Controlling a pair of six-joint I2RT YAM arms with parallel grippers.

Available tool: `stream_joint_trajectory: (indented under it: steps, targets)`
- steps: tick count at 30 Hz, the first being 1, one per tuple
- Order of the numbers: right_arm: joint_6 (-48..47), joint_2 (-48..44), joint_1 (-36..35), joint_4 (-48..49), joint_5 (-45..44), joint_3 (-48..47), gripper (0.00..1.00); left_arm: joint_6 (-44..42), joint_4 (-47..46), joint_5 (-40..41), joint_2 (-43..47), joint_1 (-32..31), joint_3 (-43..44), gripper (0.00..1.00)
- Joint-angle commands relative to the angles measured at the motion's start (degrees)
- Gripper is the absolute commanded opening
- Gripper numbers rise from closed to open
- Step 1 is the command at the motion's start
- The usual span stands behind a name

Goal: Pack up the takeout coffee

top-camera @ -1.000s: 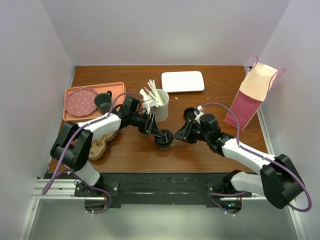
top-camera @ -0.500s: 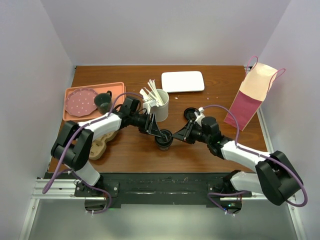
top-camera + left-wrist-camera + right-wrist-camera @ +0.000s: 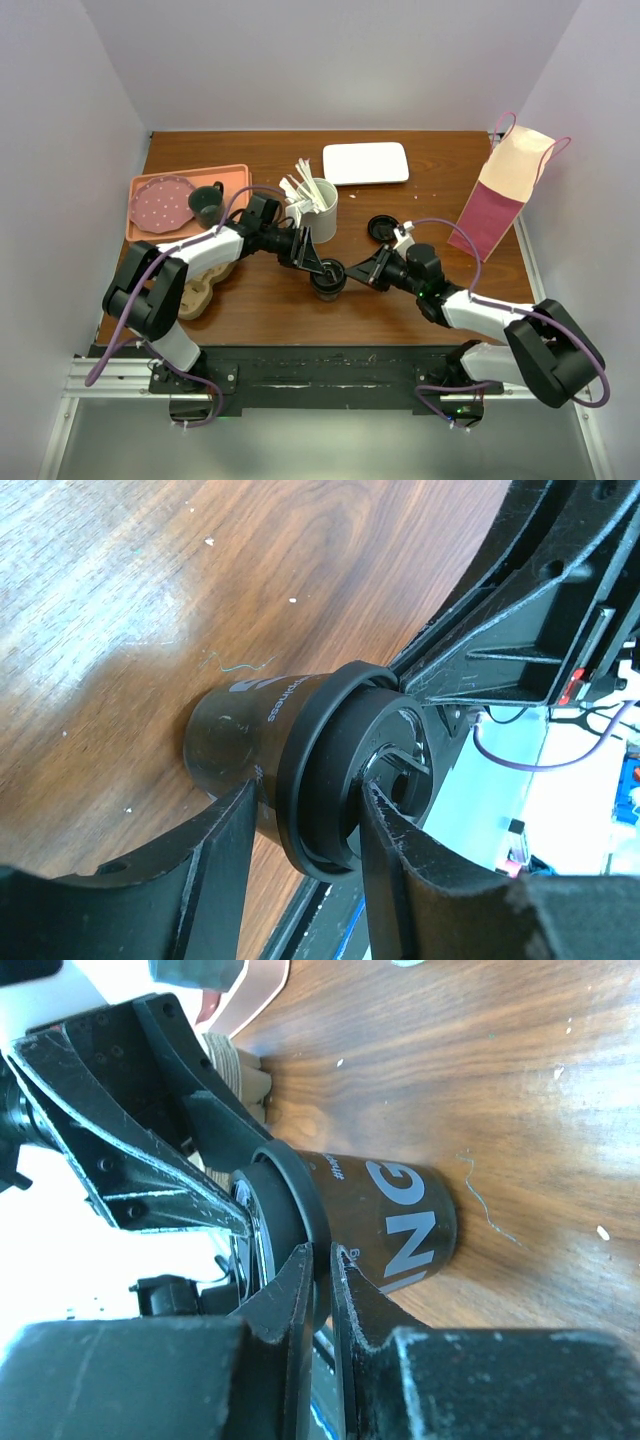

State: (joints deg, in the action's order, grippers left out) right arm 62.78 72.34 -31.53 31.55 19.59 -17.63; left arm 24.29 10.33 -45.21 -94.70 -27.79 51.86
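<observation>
The takeout coffee [image 3: 327,285] is a small dark cup with a black lid, standing near the table's front middle. My left gripper [image 3: 318,268] reaches it from the left. In the left wrist view its fingers [image 3: 230,825] clamp the lid [image 3: 320,770] and the top of the cup [image 3: 235,730] between them. My right gripper [image 3: 347,272] comes in from the right. In the right wrist view its jaws [image 3: 322,1265] are nearly together, and the tips pinch the lid's rim [image 3: 285,1195] just above the printed cup wall [image 3: 400,1215].
A white cup of stirrers [image 3: 318,210] stands just behind the coffee. A loose black lid [image 3: 380,227] lies to its right. A paper bag [image 3: 505,195] stands at the right edge. An orange tray [image 3: 225,180] holds a pink plate [image 3: 160,203] and a dark mug [image 3: 207,203]. A white tray [image 3: 365,162] lies at the back.
My right gripper's jaws have closed down at the lid's rim, and its wrist has drawn slightly nearer the front. The left gripper and the cup have stayed put.
</observation>
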Motion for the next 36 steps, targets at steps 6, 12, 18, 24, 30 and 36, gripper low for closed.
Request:
stream_joint_trajectory:
  steps: [6,12,18,24,30,36]
  targets:
    - [-4.78,4.14,-3.19,-30.74,-10.01,1.02,0.10,-4.69,11.91,23.59,-7.87,-2.27,-6.33,0.47]
    - [-4.25,-7.19,-3.19,-34.97,-7.73,-3.81,0.26,-5.75,11.12,21.13,-6.56,-2.27,-6.15,0.47]
    - [-7.57,-11.17,-3.01,-41.11,-10.27,-14.09,0.31,-7.86,11.03,18.14,-6.03,-2.18,-5.98,0.47]
    - [-10.75,-7.83,-1.35,-42.80,-12.56,-19.81,0.29,-8.30,11.21,17.53,-6.47,-2.27,-5.71,0.47]
    - [-13.82,-3.53,1.82,-38.26,-8.71,-21.66,0.30,-8.47,11.47,17.53,-7.08,-2.18,-4.92,0.47]
    - [-15.85,3.07,2.09,-28.75,3.25,-21.31,0.32,-9.00,12.26,17.88,-7.70,-2.27,-4.05,0.47]
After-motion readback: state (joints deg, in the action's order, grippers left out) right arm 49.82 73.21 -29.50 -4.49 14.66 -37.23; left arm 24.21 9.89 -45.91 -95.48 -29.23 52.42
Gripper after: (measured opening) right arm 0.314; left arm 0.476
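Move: The lid on the coffee cup has its middle about 4 cm to the left of the right hand and 1 cm back, roughly 1 cm lower, with that hand's closed fingertips at its rim; the cup body is right below the lid. From the right hand the straw holder stands some 11 cm ahead and 6 cm left, the spare lid about 9 cm ahead and 8 cm right. For the left hand, already gripping at the lid's rim, the lid's middle is about 3 cm right and 1 cm back. The right hand comes free of the lid's rim, its fingers opening from nearly shut to about a third as it backs off a little, up and to the right, then swings forward about 4 cm in a low arc and sinks again beside the lid, fingers tipped some 20 degrees further down. The left hand keeps its grip on the lidded cup and eases it barely 1 cm to the right. ##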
